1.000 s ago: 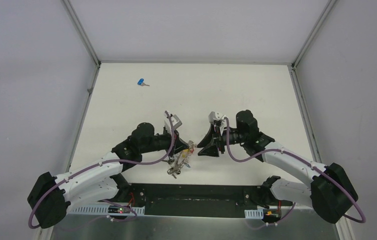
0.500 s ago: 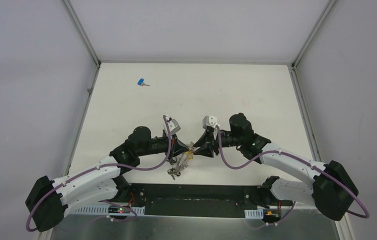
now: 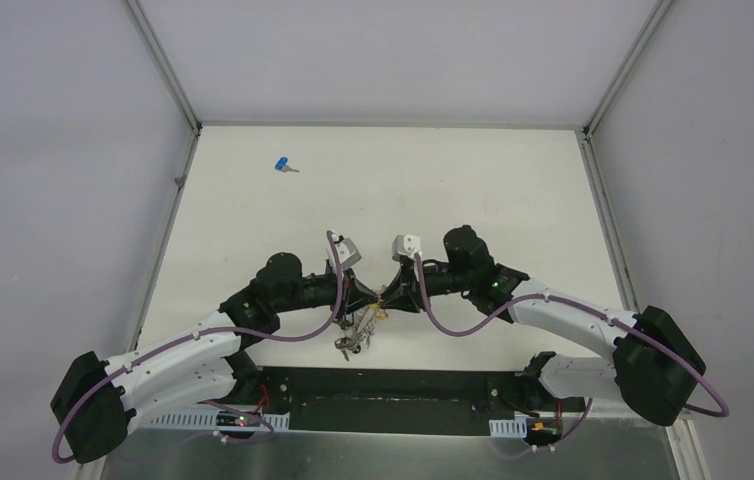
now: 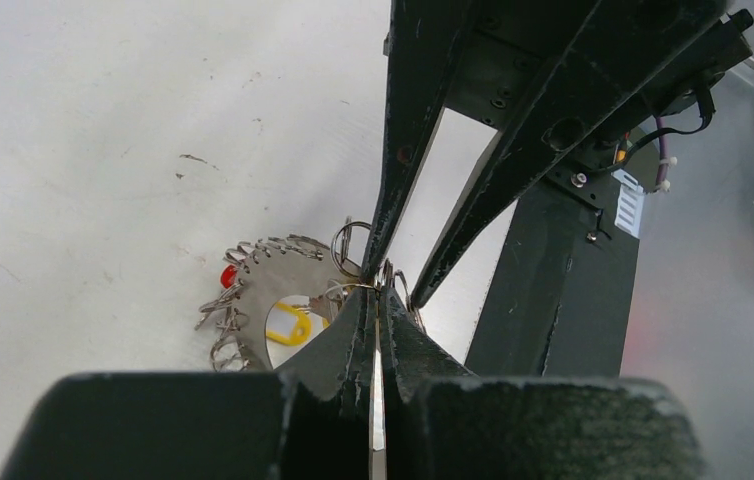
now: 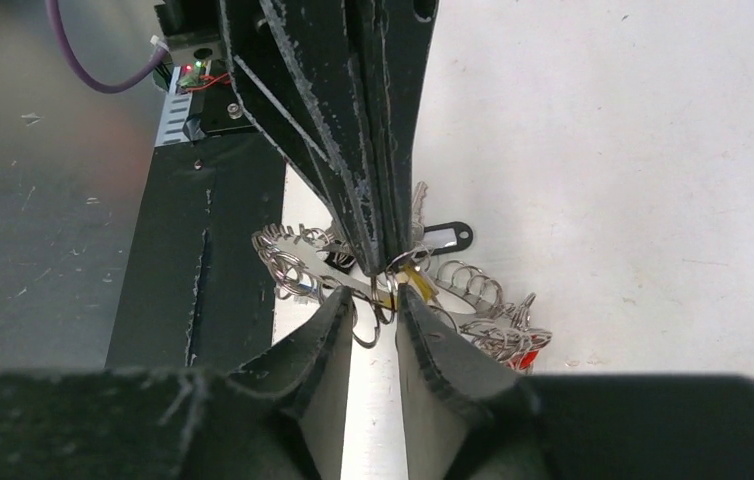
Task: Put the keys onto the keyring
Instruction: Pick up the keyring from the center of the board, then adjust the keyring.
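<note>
The keyring [image 3: 356,328], a grey metal piece fringed with small silver rings and keys, hangs over the table's near edge. My left gripper [image 3: 373,300] is shut on its top [image 4: 373,290]. A yellow head [image 4: 290,325] and a red head [image 4: 228,275] show at the keyring [image 4: 273,285]; whether the yellow one is threaded on, I cannot tell. My right gripper [image 3: 390,297] meets the left tip to tip. Its jaws [image 5: 373,300] stand narrowly apart around a small split ring of the keyring [image 5: 298,262]. A blue-headed key [image 3: 283,165] lies alone at the far left of the table.
The black base plate [image 3: 393,385] of the arms runs just below the hanging keyring. White walls with metal frame posts [image 3: 168,75] enclose the table [image 3: 473,180] on three sides. A black tag [image 5: 448,237] dangles among the keys.
My right gripper has moved left up to the left gripper's tip and its jaws have narrowed. The left gripper has shifted slightly, still shut on the keyring.
</note>
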Controlling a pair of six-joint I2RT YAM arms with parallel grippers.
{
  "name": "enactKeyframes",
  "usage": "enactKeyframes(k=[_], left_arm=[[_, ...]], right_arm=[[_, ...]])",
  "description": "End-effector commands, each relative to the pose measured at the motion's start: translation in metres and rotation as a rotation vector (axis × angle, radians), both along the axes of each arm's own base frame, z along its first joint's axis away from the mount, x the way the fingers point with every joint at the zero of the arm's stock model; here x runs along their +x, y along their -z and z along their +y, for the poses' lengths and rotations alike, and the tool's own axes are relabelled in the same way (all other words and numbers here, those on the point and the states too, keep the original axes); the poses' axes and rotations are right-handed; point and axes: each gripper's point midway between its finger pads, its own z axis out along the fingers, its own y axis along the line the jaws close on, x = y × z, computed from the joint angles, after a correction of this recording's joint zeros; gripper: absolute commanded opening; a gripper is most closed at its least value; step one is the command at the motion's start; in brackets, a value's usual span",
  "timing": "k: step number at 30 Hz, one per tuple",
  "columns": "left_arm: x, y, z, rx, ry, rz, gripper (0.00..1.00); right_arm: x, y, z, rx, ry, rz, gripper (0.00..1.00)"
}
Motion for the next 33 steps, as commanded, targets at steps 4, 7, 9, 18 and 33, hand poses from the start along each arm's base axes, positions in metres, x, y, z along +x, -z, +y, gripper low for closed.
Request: enactKeyframes(k=[4, 7, 9, 18, 33], left_arm=[[-0.001, -0.031, -0.005, -0.086, 0.026, -0.091, 0.0], [-0.002, -0.031, -0.005, -0.089, 0.027, -0.093, 0.0], [-0.004, -0.032, -0.004, -0.09, 0.03, -0.094, 0.0], [-0.008, -0.051, 0.015, -0.046, -0.012, -0.127, 0.44], [-0.025, -0.067, 0.017, 0.134, 0.264, -0.533, 0.52]], right_arm=[[0.005, -0.011, 0.01, -0.002, -0.036, -0.057, 0.01], [0.006, -0.012, 0.01, -0.013, -0.034, -0.053, 0.0], [0.006, -0.016, 0.011, -0.007, -0.028, -0.054, 0.0], [-0.005, -0.045, 0.002, 0.066, -0.034, -0.101, 0.0], [-0.03, -0.061, -0.009, 0.102, -0.146, -0.12, 0.0]])
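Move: The keyring hangs from the left hand's shut fingers by its top rim loops, its middle about 5 cm back, 2 cm to the left and 6 cm below. Its yellow tag is about 2 cm back and 3 cm down, 1 cm to the right; a bunch of keys dangles some 9 cm back, 5 cm left and 8 cm below. From the right hand, its half-open fingers already around the rim loops, the keyring's middle is about 4 cm back, 4 cm left and 6 cm down. The right fingers shut and pinch the rim loops right beside the left fingertips; only then does the left hand open about halfway, let go and rise some 5 cm, easing left and a little back while its wrist rolls nearly 20 degrees, forward side up. The right hand keeps its pinch and carries the keyring up about 3.5 cm, then back 2 cm and slightly right. ##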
